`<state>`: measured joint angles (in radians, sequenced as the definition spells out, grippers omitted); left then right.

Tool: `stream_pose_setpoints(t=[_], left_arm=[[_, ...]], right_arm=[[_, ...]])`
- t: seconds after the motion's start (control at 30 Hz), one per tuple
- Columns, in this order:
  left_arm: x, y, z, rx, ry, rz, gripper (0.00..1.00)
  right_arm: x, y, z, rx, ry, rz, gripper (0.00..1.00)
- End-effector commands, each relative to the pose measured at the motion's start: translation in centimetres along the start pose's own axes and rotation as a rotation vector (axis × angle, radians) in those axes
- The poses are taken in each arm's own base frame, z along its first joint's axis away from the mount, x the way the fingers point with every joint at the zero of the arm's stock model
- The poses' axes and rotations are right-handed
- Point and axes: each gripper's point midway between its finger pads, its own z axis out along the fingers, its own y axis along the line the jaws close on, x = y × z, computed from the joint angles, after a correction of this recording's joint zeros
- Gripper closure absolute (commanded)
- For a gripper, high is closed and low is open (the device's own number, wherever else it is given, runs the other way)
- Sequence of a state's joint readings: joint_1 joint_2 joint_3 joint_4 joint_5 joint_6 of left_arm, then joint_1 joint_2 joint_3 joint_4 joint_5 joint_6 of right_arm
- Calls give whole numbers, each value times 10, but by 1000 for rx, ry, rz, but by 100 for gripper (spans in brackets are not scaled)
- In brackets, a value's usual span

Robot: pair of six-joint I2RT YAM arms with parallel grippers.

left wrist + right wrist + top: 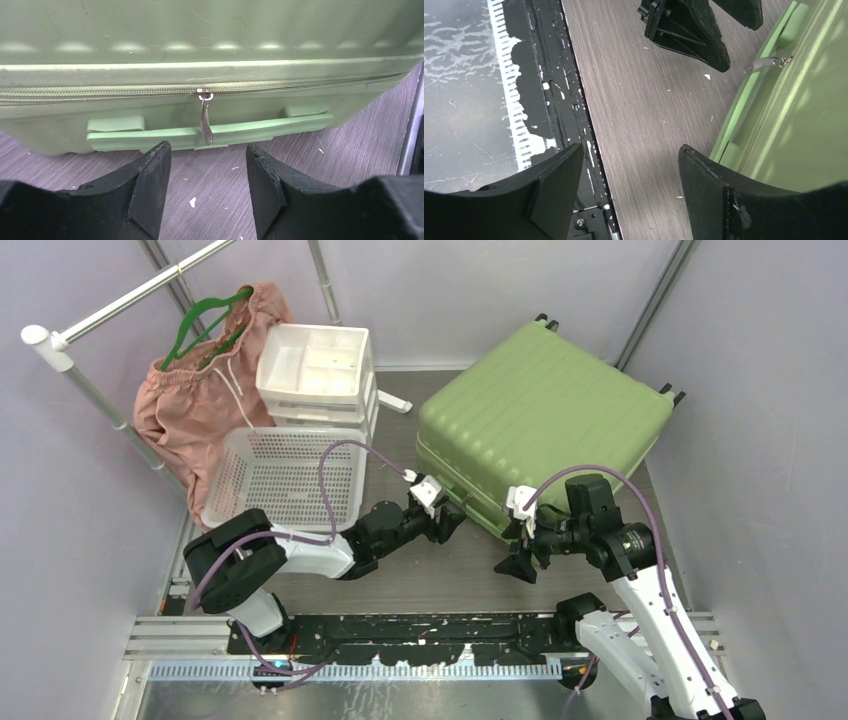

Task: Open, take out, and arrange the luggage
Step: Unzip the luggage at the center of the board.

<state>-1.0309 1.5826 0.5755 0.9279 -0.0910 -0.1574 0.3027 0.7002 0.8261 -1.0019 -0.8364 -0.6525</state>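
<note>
The luggage point(540, 410), a light-green ribbed hard-shell suitcase, lies flat and zipped shut on the table at centre right. Its side fills the left wrist view point(210, 55), where a metal zipper pull point(204, 117) hangs over the green side handle point(210, 135). My left gripper point(207, 150) stands open just short of that pull, with nothing between its fingers. In the top view the left gripper point(447, 523) sits at the suitcase's near edge. My right gripper point(631, 155) is open and empty over the table beside the luggage point(804, 110).
A white perforated basket point(285, 475) stands to the left of the suitcase. Behind it is a white drawer unit point(318, 370). A pink drawstring bag with a green hanger in it stands below a rail at back left. The table's black front rail point(554, 100) runs by the right gripper.
</note>
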Motion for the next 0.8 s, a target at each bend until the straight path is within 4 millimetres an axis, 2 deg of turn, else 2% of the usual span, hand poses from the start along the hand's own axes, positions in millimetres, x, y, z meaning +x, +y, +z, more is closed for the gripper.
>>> stream_pose_setpoints(t=[0.0,0.17,0.43,0.53,0.67,0.77], left_arm=[[-34,-5,14,31,-107,-9,43],[-27,-4,22,43,-87,-31,48],[-27,0,42,22,-94,-44,56],[-29,2,47,14,-98,-58,65],[-22,3,50,11,-72,-60,69],[-21,4,51,10,-70,-61,83]], right_arm=[[-9,-14,-2,54,-13,-40,25],[-9,-14,-3,59,-13,-41,25],[-7,-13,-2,50,-2,-35,25],[-7,-13,-1,46,-1,-38,26],[-7,-12,-2,48,-2,-43,25],[-7,-12,-2,49,0,-44,25]])
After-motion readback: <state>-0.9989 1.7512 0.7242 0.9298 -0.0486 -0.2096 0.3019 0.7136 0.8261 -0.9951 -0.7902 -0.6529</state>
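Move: Some 4 cm to the right of the left hand and about 3 cm ahead, at about its height, hangs the metal zipper pull on the suitcase's near side. The green carry handle runs behind and just below the pull, roughly 2 cm lower. The suitcase's own middle lies about 18 cm ahead and 20 cm to the right. From the right hand the pull is some 11 cm ahead, 7 cm left and 5 cm lower. Reaching to the right and forward, and sinking about 1 cm, the left hand travels some 4 cm in the direction its fingers point, up to the zipper pull, so that the fingertips come to stand one on each side of it. The fingers close from just over half open to about a quarter, still short of shut, while the wrist keeps nearly the same attitude. ##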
